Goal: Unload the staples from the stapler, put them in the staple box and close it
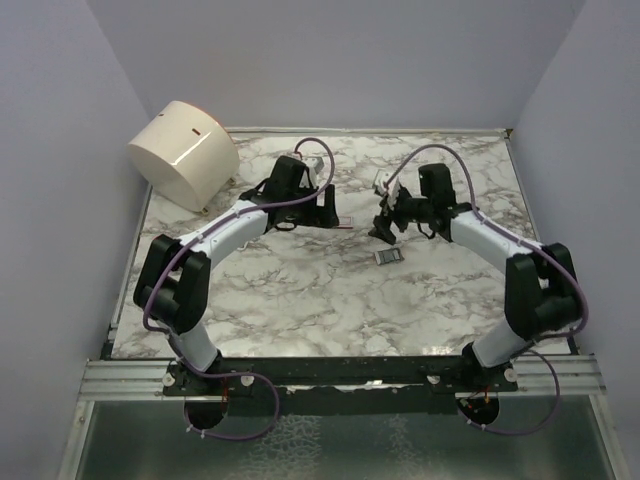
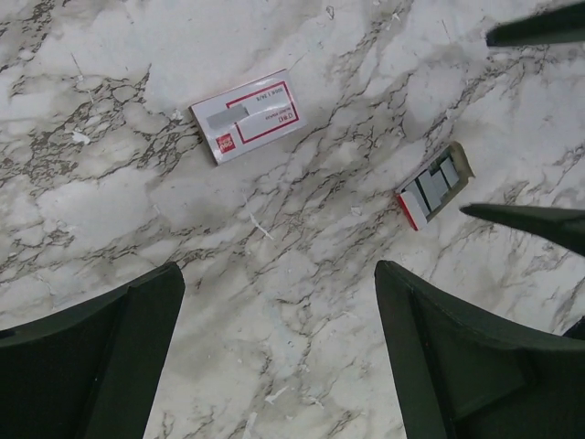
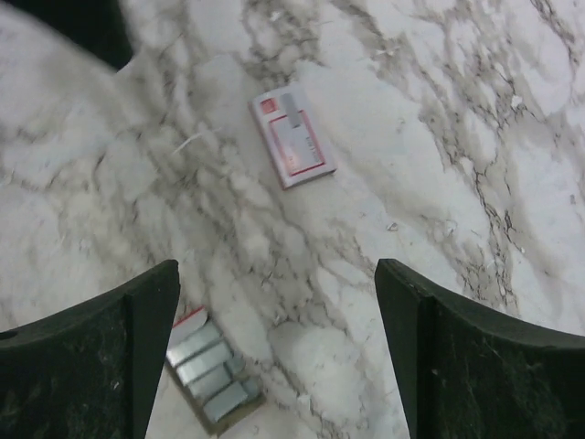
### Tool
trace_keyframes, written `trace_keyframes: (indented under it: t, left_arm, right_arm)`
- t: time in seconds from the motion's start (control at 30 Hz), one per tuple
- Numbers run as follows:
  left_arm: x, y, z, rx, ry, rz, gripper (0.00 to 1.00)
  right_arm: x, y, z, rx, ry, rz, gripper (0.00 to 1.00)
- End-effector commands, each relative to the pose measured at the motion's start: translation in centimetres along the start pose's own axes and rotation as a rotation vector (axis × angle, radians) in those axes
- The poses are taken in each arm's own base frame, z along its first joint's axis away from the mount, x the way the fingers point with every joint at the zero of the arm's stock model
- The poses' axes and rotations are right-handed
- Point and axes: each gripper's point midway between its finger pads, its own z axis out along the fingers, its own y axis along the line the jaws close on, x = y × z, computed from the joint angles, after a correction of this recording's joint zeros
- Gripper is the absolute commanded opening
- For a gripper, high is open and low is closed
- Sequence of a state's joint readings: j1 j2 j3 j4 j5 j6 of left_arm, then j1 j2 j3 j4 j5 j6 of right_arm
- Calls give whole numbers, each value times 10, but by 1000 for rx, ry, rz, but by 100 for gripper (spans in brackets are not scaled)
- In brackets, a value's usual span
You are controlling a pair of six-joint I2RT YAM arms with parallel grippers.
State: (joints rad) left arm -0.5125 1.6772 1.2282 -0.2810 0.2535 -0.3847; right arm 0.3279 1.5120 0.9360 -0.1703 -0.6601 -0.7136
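Observation:
I see no pink stapler in any view; it is hidden or out of view. A small open box (image 1: 389, 257) holding several grey staple strips lies on the marble table, also in the left wrist view (image 2: 433, 186) and the right wrist view (image 3: 209, 373). My left gripper (image 2: 277, 274) is open and empty above bare marble, left of the box (image 1: 322, 212). My right gripper (image 3: 277, 270) is open and empty, hovering just above and behind the box (image 1: 388, 222). Its dark fingertips (image 2: 535, 219) show at the right edge of the left wrist view.
A flat white printed box with a red border (image 1: 345, 222) lies between the grippers (image 2: 247, 116) (image 3: 292, 137). A big cream drum (image 1: 185, 152) leans in the back left corner. Grey walls close the table on three sides.

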Motion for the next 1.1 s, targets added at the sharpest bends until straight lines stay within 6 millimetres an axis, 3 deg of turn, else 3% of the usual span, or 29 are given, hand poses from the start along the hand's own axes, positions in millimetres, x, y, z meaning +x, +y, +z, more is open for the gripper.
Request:
trace_keyframes:
  t: [0.0,0.03,0.17,0.33,0.4,0.6,0.93,1.07]
  left_arm:
    - [-28,-6,-3,64,-60,-105,88]
    - [-32,0,-5,46,-77,-106,88]
    - [-42,16,-24,-22,-143,-75,89]
    - [-45,18,-49,-56,-189,-12,89]
    - [-39,20,-51,-58,-183,3,89]
    - [-21,30,-54,-97,-144,37,89]
    - [-19,37,-49,-116,-146,48,89]
    - [-17,41,-48,-133,-145,64,89]
  right_arm:
    - [-23,-57,37,87,-72,492,85]
    - [-23,-69,46,102,-43,611,83]
    - [-4,-60,82,-1,16,888,74]
    - [11,-70,111,-10,13,973,66]
    - [16,-70,123,-54,36,982,62]
    - [28,-73,139,-70,57,987,61]
    - [38,-4,150,-247,104,1050,56]
    - [29,29,149,-302,112,1070,54]
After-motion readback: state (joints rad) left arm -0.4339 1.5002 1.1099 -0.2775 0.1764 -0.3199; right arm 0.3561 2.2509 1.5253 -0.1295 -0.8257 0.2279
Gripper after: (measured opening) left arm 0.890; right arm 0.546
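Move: From the right hand, the red-and-white staple box lies about 8 cm ahead, 9 cm to the left and 9 cm down. The open staple tray is nearly under that hand, about 1 cm back, 2 cm to its right and 9 cm below; the stapler stands some 17 cm left of the staple box and 3 cm farther out. From the left hand, the staple box is about 4 cm ahead, 3 cm right and 11 cm below. The right hand brings its lower finger against the far long side of the staple box: it shoots about 12 cm forward, then sinks 8 cm while edging left, and finally draws back some 4 cm, rolling roughly 60 degrees about its fingers and closing them partway. The left hand clears off leftward about 5 cm, rising before it settles partly back down, fingers open. ##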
